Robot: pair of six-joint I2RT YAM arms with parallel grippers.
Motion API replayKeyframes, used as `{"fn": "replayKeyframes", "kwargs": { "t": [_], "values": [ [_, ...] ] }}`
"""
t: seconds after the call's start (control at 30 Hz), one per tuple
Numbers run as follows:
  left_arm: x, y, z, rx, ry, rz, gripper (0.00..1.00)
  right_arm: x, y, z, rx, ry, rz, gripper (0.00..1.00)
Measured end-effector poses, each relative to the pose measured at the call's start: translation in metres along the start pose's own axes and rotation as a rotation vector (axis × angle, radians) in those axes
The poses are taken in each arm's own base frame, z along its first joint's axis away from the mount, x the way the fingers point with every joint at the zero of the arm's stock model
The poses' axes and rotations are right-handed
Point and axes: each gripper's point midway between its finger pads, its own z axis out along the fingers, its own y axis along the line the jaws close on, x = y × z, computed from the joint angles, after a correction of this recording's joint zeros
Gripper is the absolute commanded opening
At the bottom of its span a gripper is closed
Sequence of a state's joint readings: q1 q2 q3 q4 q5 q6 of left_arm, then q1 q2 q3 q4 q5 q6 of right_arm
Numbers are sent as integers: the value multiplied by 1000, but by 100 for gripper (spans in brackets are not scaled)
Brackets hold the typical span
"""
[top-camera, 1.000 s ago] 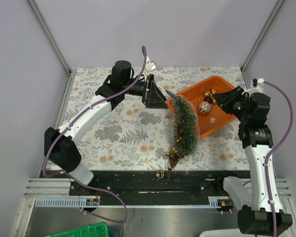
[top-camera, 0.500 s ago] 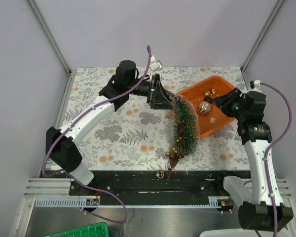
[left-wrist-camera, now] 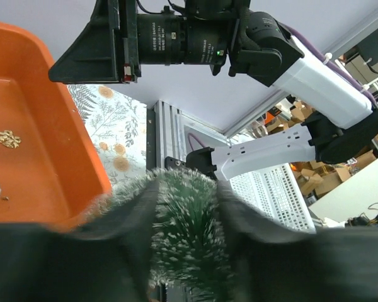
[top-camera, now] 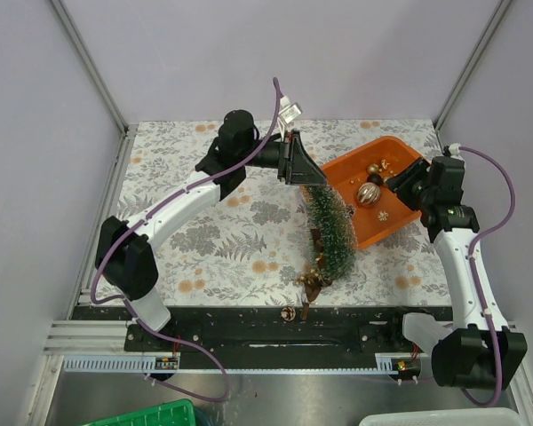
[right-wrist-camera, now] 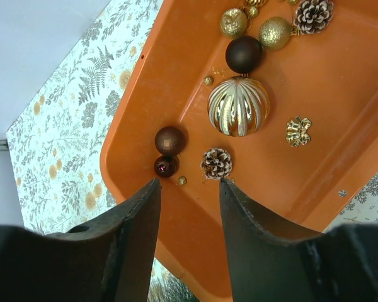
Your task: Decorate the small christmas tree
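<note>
The small christmas tree (top-camera: pixel 330 229) stands on the floral table, its tip up and its brown base (top-camera: pixel 313 286) near the front. My left gripper (top-camera: pixel 306 175) is at the tip. In the left wrist view the frosted bristles (left-wrist-camera: pixel 186 233) fill the gap and touch both blurred fingers (left-wrist-camera: pixel 129 239), so the gripper (left-wrist-camera: pixel 186 189) is shut on the tree. My right gripper (top-camera: pixel 393 182) (right-wrist-camera: pixel 189 182) hovers open over the tray, nothing between its fingers. Below it lie a pine cone (right-wrist-camera: pixel 216 162), brown balls (right-wrist-camera: pixel 169 139) and a striped gold ball (right-wrist-camera: pixel 238 106).
Small gold ornaments (top-camera: pixel 306 279) cling near the tree's base. Another ornament (top-camera: pixel 289 312) sits on the black front rail. More baubles, a gold bow (right-wrist-camera: pixel 298 131) and a pine cone (right-wrist-camera: pixel 312 12) lie in the tray. Grey walls enclose the table.
My left arm moved right to the tree's tip and its jaws closed in on it; the tree straightened a little. My right gripper's jaws opened wider over the tray.
</note>
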State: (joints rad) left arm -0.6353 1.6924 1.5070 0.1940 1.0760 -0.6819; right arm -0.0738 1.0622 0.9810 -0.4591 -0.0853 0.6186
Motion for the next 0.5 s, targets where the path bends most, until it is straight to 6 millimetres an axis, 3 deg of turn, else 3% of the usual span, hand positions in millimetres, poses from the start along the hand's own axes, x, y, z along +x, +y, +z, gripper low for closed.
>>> {"fn": "replayKeyframes", "kwargs": {
  "t": [0.07, 0.1, 0.33, 0.5],
  "values": [
    [-3, -1, 0, 4, -12, 23, 10, -2, 0, 0, 0, -8, -1, 50],
    [-4, -1, 1, 4, -16, 31, 7, -2, 0, 1, 4, -12, -1, 50],
    [-1, 3, -2, -26, 7, 41, 2, -4, 0, 4, 2, -21, 3, 49],
    [-6, -9, -15, -74, 32, 77, 2, -3, -1, 7, 4, -16, 10, 49]
  ]
}}
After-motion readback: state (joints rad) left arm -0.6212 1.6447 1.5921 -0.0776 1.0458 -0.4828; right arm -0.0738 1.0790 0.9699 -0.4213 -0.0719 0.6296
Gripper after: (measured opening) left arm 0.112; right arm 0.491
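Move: The treetop sits at the left gripper's half-open fingers, about 2 cm lower and within 1 cm sideways and back. The middle of the orange bin lies some 20 cm ahead of that hand, 18 cm to its right and 33 cm below. The gold bow on the lower tree is roughly 4 cm back, 3 cm right and 31 cm down. From the right hand, the treetop is about 20 cm left, 9 cm back and 11 cm higher. Shut the left gripper from a little over half open to nearly closed, pinching the tip of the tree between the fingers while the hand stays almost in place. Then, keeping it closed, draw the hand about 1.5 cm to the left and 1 cm up, away from the bin, tipping the wrist only some 5 degrees. ##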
